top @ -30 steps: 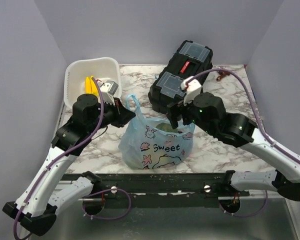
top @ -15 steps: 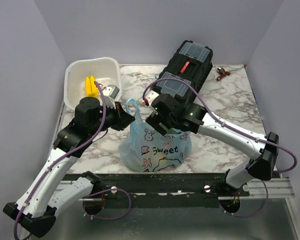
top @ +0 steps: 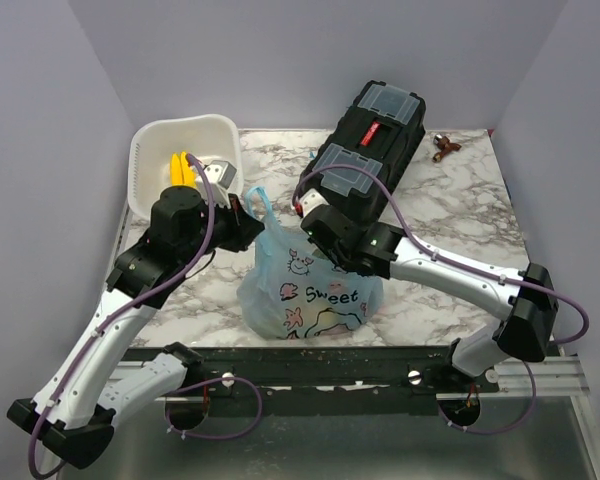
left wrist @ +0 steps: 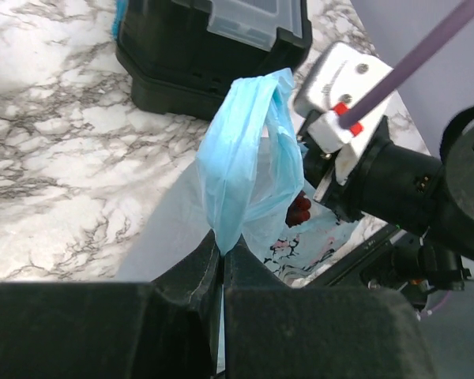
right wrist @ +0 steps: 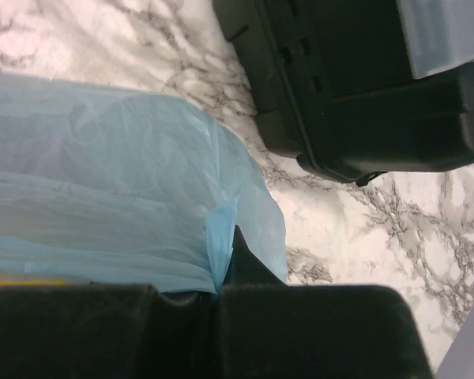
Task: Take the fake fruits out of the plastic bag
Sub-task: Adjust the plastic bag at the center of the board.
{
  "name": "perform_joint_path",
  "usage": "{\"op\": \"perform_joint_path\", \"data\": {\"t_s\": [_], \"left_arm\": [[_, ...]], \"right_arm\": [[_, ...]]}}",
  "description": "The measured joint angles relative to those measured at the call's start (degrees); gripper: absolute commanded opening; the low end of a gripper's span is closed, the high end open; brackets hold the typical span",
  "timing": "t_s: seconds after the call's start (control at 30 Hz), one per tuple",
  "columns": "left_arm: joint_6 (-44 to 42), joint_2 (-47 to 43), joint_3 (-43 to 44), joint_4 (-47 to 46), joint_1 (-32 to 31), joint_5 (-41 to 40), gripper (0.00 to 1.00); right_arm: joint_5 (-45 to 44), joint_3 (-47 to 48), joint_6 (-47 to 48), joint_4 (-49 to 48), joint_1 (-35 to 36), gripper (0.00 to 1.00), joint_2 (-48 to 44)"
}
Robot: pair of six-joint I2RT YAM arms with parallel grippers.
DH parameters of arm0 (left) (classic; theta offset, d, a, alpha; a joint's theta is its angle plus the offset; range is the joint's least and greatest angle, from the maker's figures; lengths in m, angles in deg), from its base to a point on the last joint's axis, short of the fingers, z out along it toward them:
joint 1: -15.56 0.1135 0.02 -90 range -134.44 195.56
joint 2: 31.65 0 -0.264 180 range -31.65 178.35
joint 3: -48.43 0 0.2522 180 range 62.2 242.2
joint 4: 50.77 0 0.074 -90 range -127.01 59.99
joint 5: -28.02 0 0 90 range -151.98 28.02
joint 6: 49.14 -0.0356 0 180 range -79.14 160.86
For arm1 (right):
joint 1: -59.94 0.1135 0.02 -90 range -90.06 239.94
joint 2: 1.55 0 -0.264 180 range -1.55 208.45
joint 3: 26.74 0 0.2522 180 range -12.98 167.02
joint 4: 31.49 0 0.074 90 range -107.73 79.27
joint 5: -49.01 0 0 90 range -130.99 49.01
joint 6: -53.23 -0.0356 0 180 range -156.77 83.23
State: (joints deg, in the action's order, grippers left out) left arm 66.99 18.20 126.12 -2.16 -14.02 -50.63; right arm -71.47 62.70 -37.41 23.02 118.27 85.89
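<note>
The light-blue plastic bag [top: 310,295] with its cartoon print stands upright at the table's front middle. My left gripper [top: 248,208] is shut on the bag's loop handle [left wrist: 241,150], pinching it at the fingertips [left wrist: 221,246] and holding it up. From the right side, my right gripper [top: 332,258] is shut on a fold of the bag's rim [right wrist: 221,237]. In the left wrist view a dark red fruit [left wrist: 299,210] shows inside the bag's mouth. A sliver of yellow [right wrist: 20,282] lies under the film in the right wrist view. Other fruits are hidden.
A black toolbox [top: 365,135] lies just behind the bag, close to my right wrist. A white basket [top: 152,150] at the back left holds yellow ridged sticks [top: 183,170]. A small brown-red object [top: 443,146] lies at the back right.
My right gripper came down from above the bag's mouth to its right rim and shut on the film. The left gripper kept its hold on the handle and shifted slightly.
</note>
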Motion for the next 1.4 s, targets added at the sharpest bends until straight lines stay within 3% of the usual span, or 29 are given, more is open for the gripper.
{"op": "perform_joint_path", "data": {"t_s": [0.23, 0.43, 0.5, 0.53, 0.6, 0.73, 1.1, 1.27, 1.4], "left_arm": [[-1.22, 4.09, 6.93, 1.49, 0.61, -5.42, 0.00], [-3.54, 6.91, 11.82, 3.63, 1.62, -7.19, 0.11], [-3.87, 7.15, 12.28, 4.63, 2.47, -7.89, 0.28], [-4.02, 6.93, 12.17, 5.40, 2.95, -8.22, 0.50], [-4.00, 6.43, 11.89, 6.01, 3.54, -8.76, 0.75], [-1.77, 5.03, 11.87, 8.83, 4.00, -9.57, 0.98], [17.99, -7.61, -1.75, 8.20, 3.58, 6.75, 0.99], [29.59, -15.23, -11.76, 5.01, -0.55, 6.01, 0.99], [28.65, -18.53, -17.51, 3.67, -2.43, 3.13, 0.99]], "right_arm": [[-4.74, -0.02, -7.93, -5.33, 0.09, 0.01, -2.32], [-2.58, 0.02, -13.22, -10.71, 0.07, 0.01, -7.87], [-1.77, 0.04, -14.58, -11.54, 0.07, 0.01, -8.02], [-1.49, 0.04, -15.08, -11.65, 0.07, 0.01, -7.74], [-1.25, 0.24, -15.93, -11.52, 0.07, 0.01, -6.78], [-1.11, 4.52, -17.55, -9.20, -0.04, 0.01, -3.28], [3.87, 8.57, -25.16, -7.30, -0.20, 0.01, -3.72], [7.04, 6.40, -26.99, -7.63, -0.22, 0.01, -7.26], [8.35, 1.49, -26.73, -10.56, -0.22, 0.01, -10.25]]}}
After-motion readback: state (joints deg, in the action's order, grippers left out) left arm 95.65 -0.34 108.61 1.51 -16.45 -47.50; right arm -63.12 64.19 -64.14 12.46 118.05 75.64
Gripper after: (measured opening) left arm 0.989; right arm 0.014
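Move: The plastic bag, its far rim already pinched in the right fingers and its left handle in the closed left ones, has its body some 9 cm right of the left hand, about level with it and 21 cm below. From the right hand the bag's middle is about 5 cm back, 5 cm left and 9 cm down. The black toolbox's middle is some 27 cm ahead and 6 cm to the right of the right hand; the white tub's is about 28 cm ahead and 23 cm left of the left hand. The bag's rim stays pinched in the right fingers and is drawn up about 9 cm and some 5 cm left, the right hand's left side rolling up some 40 degrees. Its left handle, first pulled forward and up by the left hand, is let go as those fingers open wide; the left hand then swings back and down past its starting place, tipping downward, to end low beside the bag's left side. ##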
